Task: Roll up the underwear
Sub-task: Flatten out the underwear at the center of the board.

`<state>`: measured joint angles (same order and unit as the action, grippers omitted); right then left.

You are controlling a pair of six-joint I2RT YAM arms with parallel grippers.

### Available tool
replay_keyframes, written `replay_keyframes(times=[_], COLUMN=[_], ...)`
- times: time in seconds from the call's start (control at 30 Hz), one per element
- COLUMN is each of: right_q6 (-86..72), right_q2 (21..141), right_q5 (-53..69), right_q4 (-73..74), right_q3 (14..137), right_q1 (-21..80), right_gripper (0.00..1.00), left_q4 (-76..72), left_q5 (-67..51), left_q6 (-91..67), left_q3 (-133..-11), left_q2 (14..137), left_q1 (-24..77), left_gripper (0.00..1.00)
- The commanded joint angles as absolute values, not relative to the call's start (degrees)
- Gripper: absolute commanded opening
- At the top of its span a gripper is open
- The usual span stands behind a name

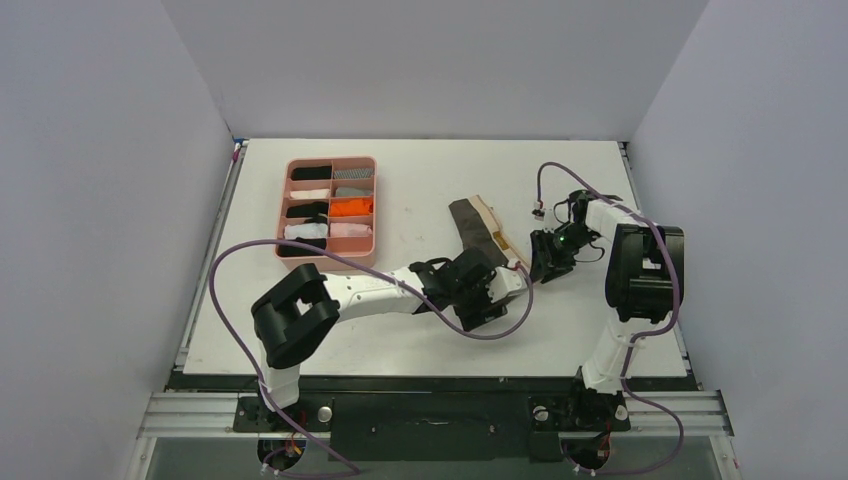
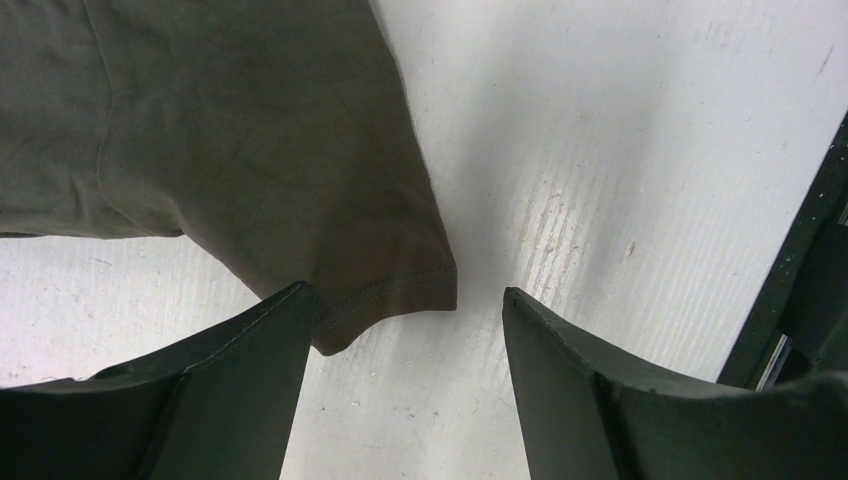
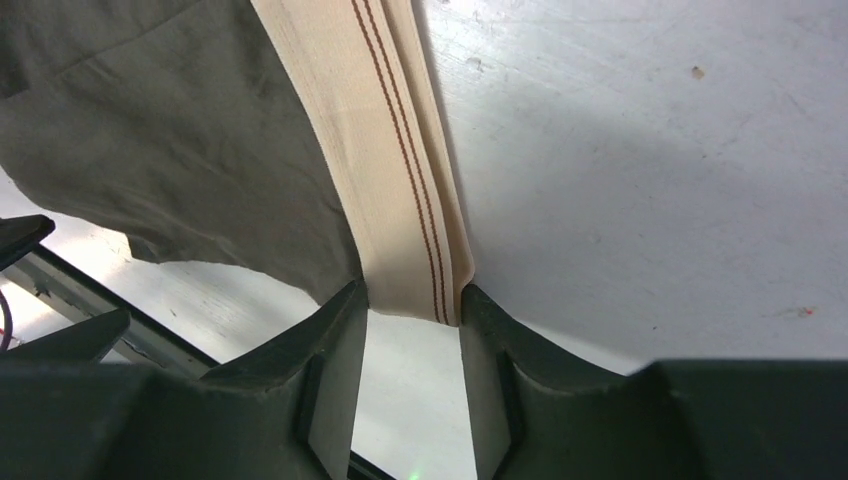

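The underwear [image 1: 478, 226] lies flat right of the table's middle, dark grey-brown cloth with a beige waistband [image 3: 390, 150] along its right edge. My left gripper [image 1: 492, 283] hovers at its near end, open; in the left wrist view the hemmed corner of the cloth [image 2: 380, 290] lies by the left finger [image 2: 250, 370], inside the wide gap of the gripper [image 2: 405, 300]. My right gripper [image 1: 538, 262] comes in from the right. Its jaws [image 3: 412, 300] stand apart on either side of the waistband's end, tips touching its edges, the band flat between them.
A pink tray [image 1: 376, 210] with several small rolled cloths in its compartments stands at the left of the table. The right arm's upright link [image 1: 640, 270] rises close to the right edge. Bare white table [image 2: 620, 150] lies right of the cloth.
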<state>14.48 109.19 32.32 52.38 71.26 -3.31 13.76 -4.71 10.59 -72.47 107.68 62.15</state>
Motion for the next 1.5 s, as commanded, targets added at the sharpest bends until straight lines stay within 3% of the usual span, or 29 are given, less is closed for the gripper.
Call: replay_keyframes(times=[0.0,0.3,0.5,0.87,1.13,1.47], right_q6=[15.12,15.59,16.68,19.97,24.98,14.26], right_q2=[110.68,110.49,109.57,107.44,104.66,103.72], right_q5=[35.91,40.27,43.57,45.82,50.38,53.60], right_q4=[51.46,52.34,53.88,57.64,65.26,66.57], right_q3=[73.16,73.92,74.01,75.42,82.20,108.02], right_q1=[-4.16,-5.34,-5.36,-5.55,-5.34,-0.72], right_gripper=[0.32,0.01,0.00,0.00,0.00,0.00], left_q4=[11.45,12.79,13.00,13.05,16.82,31.26], left_q5=[-3.66,0.84,2.47,5.91,-0.36,-11.45], left_q6=[13.27,17.54,19.02,19.97,18.04,11.78], left_q3=[-72.94,-74.84,-75.57,-74.74,-77.46,-103.45], left_q2=[107.16,111.60,113.94,114.51,108.62,103.92], left_q1=[62.76,65.75,66.62,66.81,63.79,46.57], left_gripper=[0.66,0.58,0.50,0.01,0.00,0.00])
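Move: The leg hem's corner lies almost under the left hand, about 1 cm to its right and 4 cm down. The waistband's near corner is already between the right hand's open fingers, roughly 1 cm below. From the right hand, the waistband's far end is some 20 cm ahead and 13 cm left. From the left hand, the far leg corner is about 26 cm ahead and 6 cm left, and the pink organizer roughly 23 cm ahead and 36 cm left. The right fingers shut first and pinch the waistband's near corner; the left hand sinks about 3.5 cm, drawing back slightly on the way, and closes on the leg hem. The right hand creeps up while it waits, then both sweep up and forward with the cloth, rising roughly 12 to 15 cm and going 7 to 9 cm towards the far side, the right wrist tilting some 25 degrees. ##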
